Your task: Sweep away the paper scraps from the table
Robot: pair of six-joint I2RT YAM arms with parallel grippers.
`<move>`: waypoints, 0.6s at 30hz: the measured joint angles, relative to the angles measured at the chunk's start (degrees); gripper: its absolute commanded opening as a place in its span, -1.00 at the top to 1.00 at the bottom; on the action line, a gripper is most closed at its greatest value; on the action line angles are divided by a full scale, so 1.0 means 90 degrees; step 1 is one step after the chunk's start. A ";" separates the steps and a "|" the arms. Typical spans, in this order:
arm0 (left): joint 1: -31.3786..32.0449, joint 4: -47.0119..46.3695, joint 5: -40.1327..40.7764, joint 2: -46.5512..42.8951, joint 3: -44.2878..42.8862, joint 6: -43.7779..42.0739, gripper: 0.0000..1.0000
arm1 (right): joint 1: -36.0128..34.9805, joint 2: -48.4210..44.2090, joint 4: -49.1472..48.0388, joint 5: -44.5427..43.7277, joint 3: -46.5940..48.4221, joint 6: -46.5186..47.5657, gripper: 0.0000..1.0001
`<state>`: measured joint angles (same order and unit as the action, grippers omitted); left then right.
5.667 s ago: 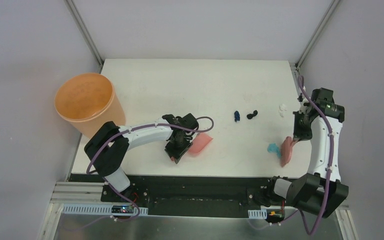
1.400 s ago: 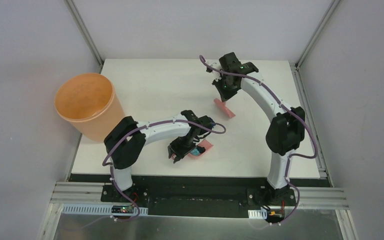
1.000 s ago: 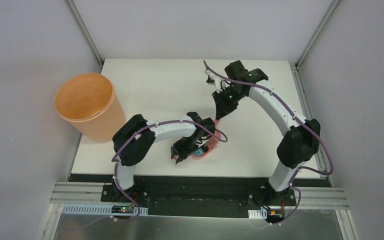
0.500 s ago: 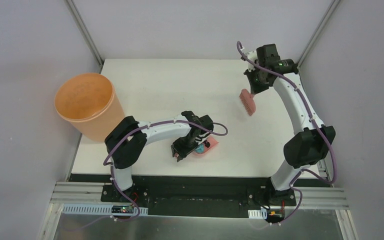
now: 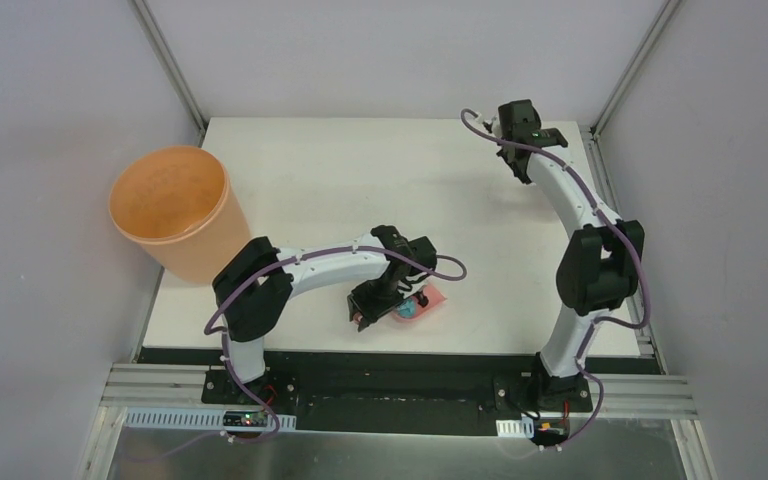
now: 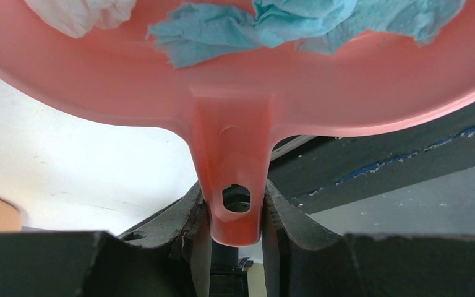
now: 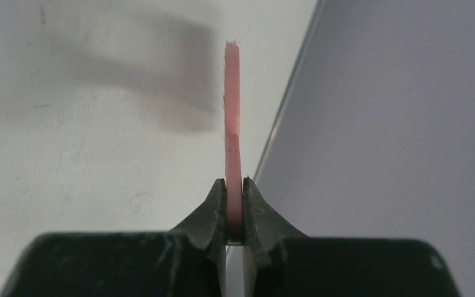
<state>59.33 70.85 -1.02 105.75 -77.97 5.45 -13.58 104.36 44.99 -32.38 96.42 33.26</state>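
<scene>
My left gripper is shut on the handle of the pink dustpan, near the front edge of the table. Paper scraps lie in the pan: a teal wad and a white one. No loose scraps show on the tabletop. My right gripper is raised over the far right corner, shut on the pink hand brush, which shows edge-on in the right wrist view. The arm hides the brush in the top view.
A big orange bucket stands on the table at its left edge. Metal frame posts rise at the far corners, with grey walls close behind and to the right. The black front rail runs just below the dustpan.
The right arm has carried the brush from the table's middle up to the far right corner. The left gripper has shifted the dustpan slightly right along the front edge.
</scene>
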 measured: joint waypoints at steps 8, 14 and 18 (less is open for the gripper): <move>0.0143 0.0248 -0.0087 0.0204 -0.0223 -0.0061 1.00 | -0.0056 0.0206 0.1620 0.1620 0.0102 -0.0928 1.00; 0.0248 0.0255 -0.0080 0.0250 -0.0262 -0.0058 1.00 | -0.0214 -0.0991 0.1868 0.2273 -0.0481 -0.1258 1.00; 0.0250 0.0248 -0.0075 0.0204 -0.0250 -0.0041 1.00 | -0.0257 -0.2227 0.1076 0.2062 -0.1569 -0.0430 1.00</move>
<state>61.58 73.08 -1.69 107.59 -80.23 5.08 -15.90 84.31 54.68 -13.82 82.30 29.39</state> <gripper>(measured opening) 0.286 0.081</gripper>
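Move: The right hand, already gripping the brush, has the dustpan's tray about 26 cm to its left, 29 cm back and some 18 cm below. The teal scrap lies in that tray, around 30 cm left and 31 cm back of the hand; the black scrap, also in it, about 25 cm left and 28 cm back. From the left hand, which holds the dustpan handle, the tray is about 12 cm right, 3 cm ahead and 4 cm below. Back towards its base, and partly left towards the dustpan, the right hand swings the brush about 10 cm over the table, first dipping some 5 cm and then climbing to its starting height; a small turn back to the right ends it. The wrist tilts some 25 degrees, then partly recovers, with the fingers still shut on the brush. The left hand keeps its hold on the dustpan handle. ##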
